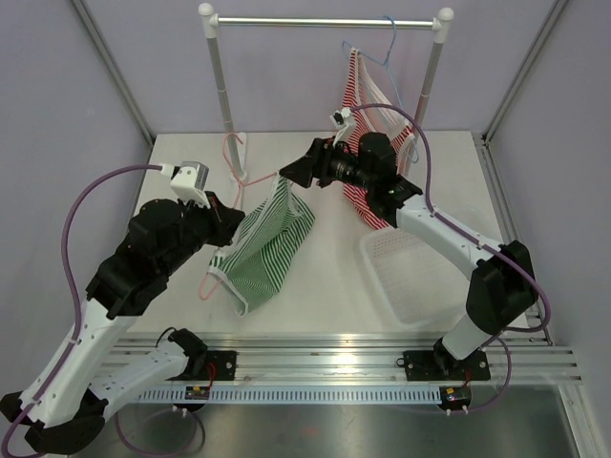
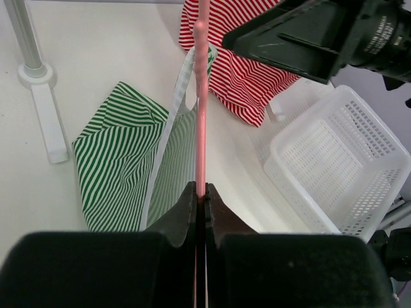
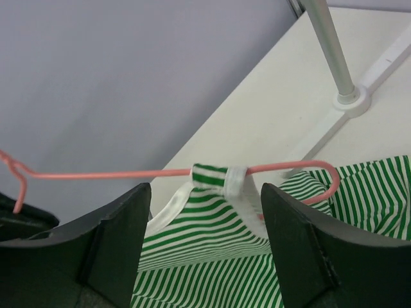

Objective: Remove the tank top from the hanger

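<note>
A green-and-white striped tank top point(image 1: 267, 243) hangs from a pink wire hanger point(image 1: 256, 177) held above the table. My left gripper point(image 1: 227, 229) is shut on the hanger's wire point(image 2: 200, 96), with the tank top point(image 2: 115, 160) drooping below it. The right gripper point(image 1: 289, 174) sits at the top of the garment. In the right wrist view it point(image 3: 205, 196) is open, its jaws on either side of the strap point(image 3: 218, 179) that loops over the hanger point(image 3: 115, 173), not touching it. The green cloth point(image 3: 212, 256) fills the space below the strap.
A white clothes rack point(image 1: 325, 21) stands at the back, with a red striped top point(image 1: 368, 105) on a blue hanger point(image 1: 382, 48). A white mesh basket point(image 1: 420, 272) sits on the table at the right. The rack's pole and foot point(image 3: 331, 45) are close behind the strap.
</note>
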Tool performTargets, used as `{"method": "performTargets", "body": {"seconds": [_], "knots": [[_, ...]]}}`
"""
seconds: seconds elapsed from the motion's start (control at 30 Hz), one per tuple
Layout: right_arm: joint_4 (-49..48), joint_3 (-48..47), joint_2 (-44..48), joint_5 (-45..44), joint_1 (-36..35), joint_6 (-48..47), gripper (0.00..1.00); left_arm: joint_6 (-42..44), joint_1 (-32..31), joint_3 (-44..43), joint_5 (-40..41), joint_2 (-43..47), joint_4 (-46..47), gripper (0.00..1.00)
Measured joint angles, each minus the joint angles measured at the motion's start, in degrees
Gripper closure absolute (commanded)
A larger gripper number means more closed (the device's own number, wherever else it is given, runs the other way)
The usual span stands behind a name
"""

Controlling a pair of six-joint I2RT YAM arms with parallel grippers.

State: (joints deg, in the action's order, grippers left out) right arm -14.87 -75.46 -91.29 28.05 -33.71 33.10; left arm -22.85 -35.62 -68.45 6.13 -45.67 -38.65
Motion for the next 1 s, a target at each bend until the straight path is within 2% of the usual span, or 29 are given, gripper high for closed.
{"method": "performTargets", "body": {"seconds": [0.2,0.33,0.37,0.43,0.63,0.77,1.0], "knots": [[5.1,-3.2,-4.1,-3.0,-1.9,-4.5,0.38,-0.5,0.0,0.7,-1.3,1.5,-0.2,1.0],[6.9,-3.3,-4.8,-3.1,-2.2,-6.0,0.65,-0.6,0.0,0.7,-1.3,1.9,-0.2,1.0],[7.1,-3.4,-4.9,-3.1,-2.2,-6.3,0.85,-0.6,0.0,0.7,-1.3,1.9,-0.2,1.0],[7.3,-3.4,-4.9,-3.2,-2.3,-6.9,1.0,-0.6,0.0,0.7,-1.4,1.7,-0.2,1.0],[8.0,-4.0,-4.9,-6.0,-2.3,-8.0,1.0,-0.3,0.0,0.7,-1.4,1.7,-0.5,1.0],[11.2,-5.6,-5.1,-12.6,-2.3,-8.9,1.0,0.5,0.0,0.7,-1.4,2.4,-1.9,1.0],[19.5,-16.2,-9.4,-23.1,-1.9,-10.3,1.0,1.5,0.0,0.7,-2.0,4.4,-2.6,1.0]]}}
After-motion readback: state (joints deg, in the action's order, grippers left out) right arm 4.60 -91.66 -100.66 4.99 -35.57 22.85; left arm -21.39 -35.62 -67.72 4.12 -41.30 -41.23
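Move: The green tank top's near-side shoulder strap, looped on the hanger's arm, lies about 4 cm below the open right fingers, 1 cm ahead and 2 cm to their left. The hanger arm's end pokes out some 4 cm farther forward and 2 cm right of the strap. The red tank top hangs roughly 15 cm right and 3 cm ahead of that hand. From the left hand, the strap is about 12 cm ahead, 8 cm right and 4 cm lower. The green tank top's strap comes between the right fingers as that hand sinks about 4 cm over the hanger arm, edging left; they close and pinch it, then draw it some 6 cm forward and a little right along the arm towards its end, swinging about 20 degrees clockwise. The left hand keeps its grip on the hanger, easing back about 2 cm. ##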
